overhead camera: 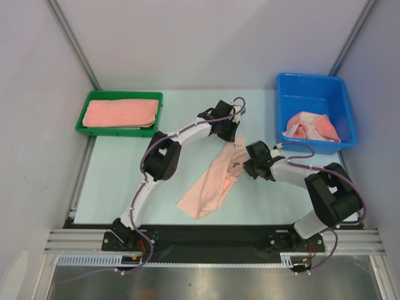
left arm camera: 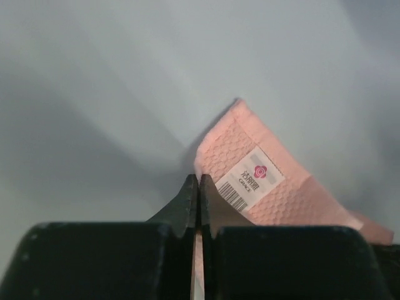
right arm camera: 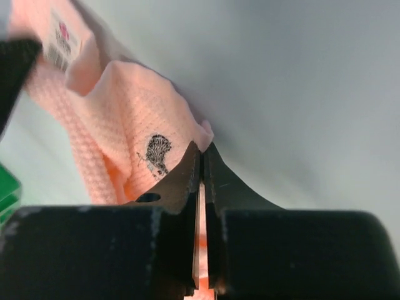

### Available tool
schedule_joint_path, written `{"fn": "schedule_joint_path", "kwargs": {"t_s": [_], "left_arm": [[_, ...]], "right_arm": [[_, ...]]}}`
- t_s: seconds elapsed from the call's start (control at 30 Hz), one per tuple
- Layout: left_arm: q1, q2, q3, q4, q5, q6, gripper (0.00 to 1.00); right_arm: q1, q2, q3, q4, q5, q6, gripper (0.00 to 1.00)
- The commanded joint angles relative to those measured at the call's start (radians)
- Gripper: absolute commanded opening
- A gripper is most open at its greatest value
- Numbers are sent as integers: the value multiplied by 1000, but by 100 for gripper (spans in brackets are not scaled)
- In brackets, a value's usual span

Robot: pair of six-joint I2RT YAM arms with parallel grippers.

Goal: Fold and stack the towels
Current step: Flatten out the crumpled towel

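A peach towel (overhead camera: 209,184) lies crumpled on the pale table, stretching from the centre toward the near left. My left gripper (overhead camera: 232,132) is shut on its far corner; in the left wrist view the closed gripper (left arm camera: 199,182) pinches the towel (left arm camera: 281,194) beside its white barcode label (left arm camera: 249,179). My right gripper (overhead camera: 248,164) is shut on the towel's right edge; in the right wrist view the gripper (right arm camera: 201,151) clamps the cloth (right arm camera: 119,106) just right of a small dark motif (right arm camera: 156,152). A folded salmon towel (overhead camera: 120,112) lies in the green tray (overhead camera: 87,128). Pink and white towels (overhead camera: 310,127) are bunched in the blue bin (overhead camera: 312,87).
The green tray stands at the far left of the table and the blue bin at the far right. Grey walls close in the left, back and right sides. A metal rail (overhead camera: 212,239) carrying both arm bases runs along the near edge.
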Motion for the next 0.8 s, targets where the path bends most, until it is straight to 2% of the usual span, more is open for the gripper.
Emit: {"fn": "schedule_joint_path", "kwargs": {"t_s": [0.0,0.03,0.1,0.13,0.17,0.27,0.33,0.37,0.43,0.47,0.5,0.67,0.77], "left_arm": [[39,-138,-100,-19,41,-42,0],[74,-191,-153,8,45,-86,0],[108,-323,-382,88,62,-165,0],[137,-449,-466,169,71,-186,0],[150,-516,-607,196,42,-211,0],[173,-673,-808,242,44,-303,0],[173,-714,-873,236,59,-358,9],[174,-721,-927,237,56,-371,19],[174,-731,-974,259,30,-400,27],[174,-727,-988,257,6,-400,41],[183,-718,-984,250,-20,-388,46],[217,-646,-860,181,-77,-331,55],[232,-595,-773,128,-136,-314,59]], "right_arm": [[-74,-34,-17,25,71,-202,0],[-86,-48,-14,47,57,-341,0],[-103,-77,7,68,16,-452,0],[-120,-81,21,68,-4,-551,0],[-127,-75,39,59,-19,-595,0],[-149,-3,124,30,-111,-732,0],[-154,60,191,30,-231,-785,0],[-151,88,211,33,-284,-831,0],[-149,160,254,39,-387,-859,0],[-149,178,262,51,-418,-880,0],[-149,198,268,61,-441,-890,0],[-141,223,276,96,-552,-931,0],[-140,223,280,96,-564,-940,0]]}}
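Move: The left fingers already pinch the labelled corner of the crumpled towel, just above the table; the bare table it is taken to lies about 16 cm left and 7 cm back. The bunched towel's middle is roughly 17 cm back and 7 cm left of that hand. The right fingers hold the towel's right edge, with that same middle 12 cm left and 2 cm back, and the dark print some 3 cm ahead and 4 cm left. Keeping its pinch at first, the left hand pulls the labelled corner left and somewhat back, about 17 cm across, rises some 6 cm as its fingers open, lets go and sinks again, turned about 30 degrees counter-clockwise. The right hand keeps its hold on the edge, giving 4 cm to the right, then swings forward and left over a low hump while twisting nearly 50 degrees counter-clockwise. ##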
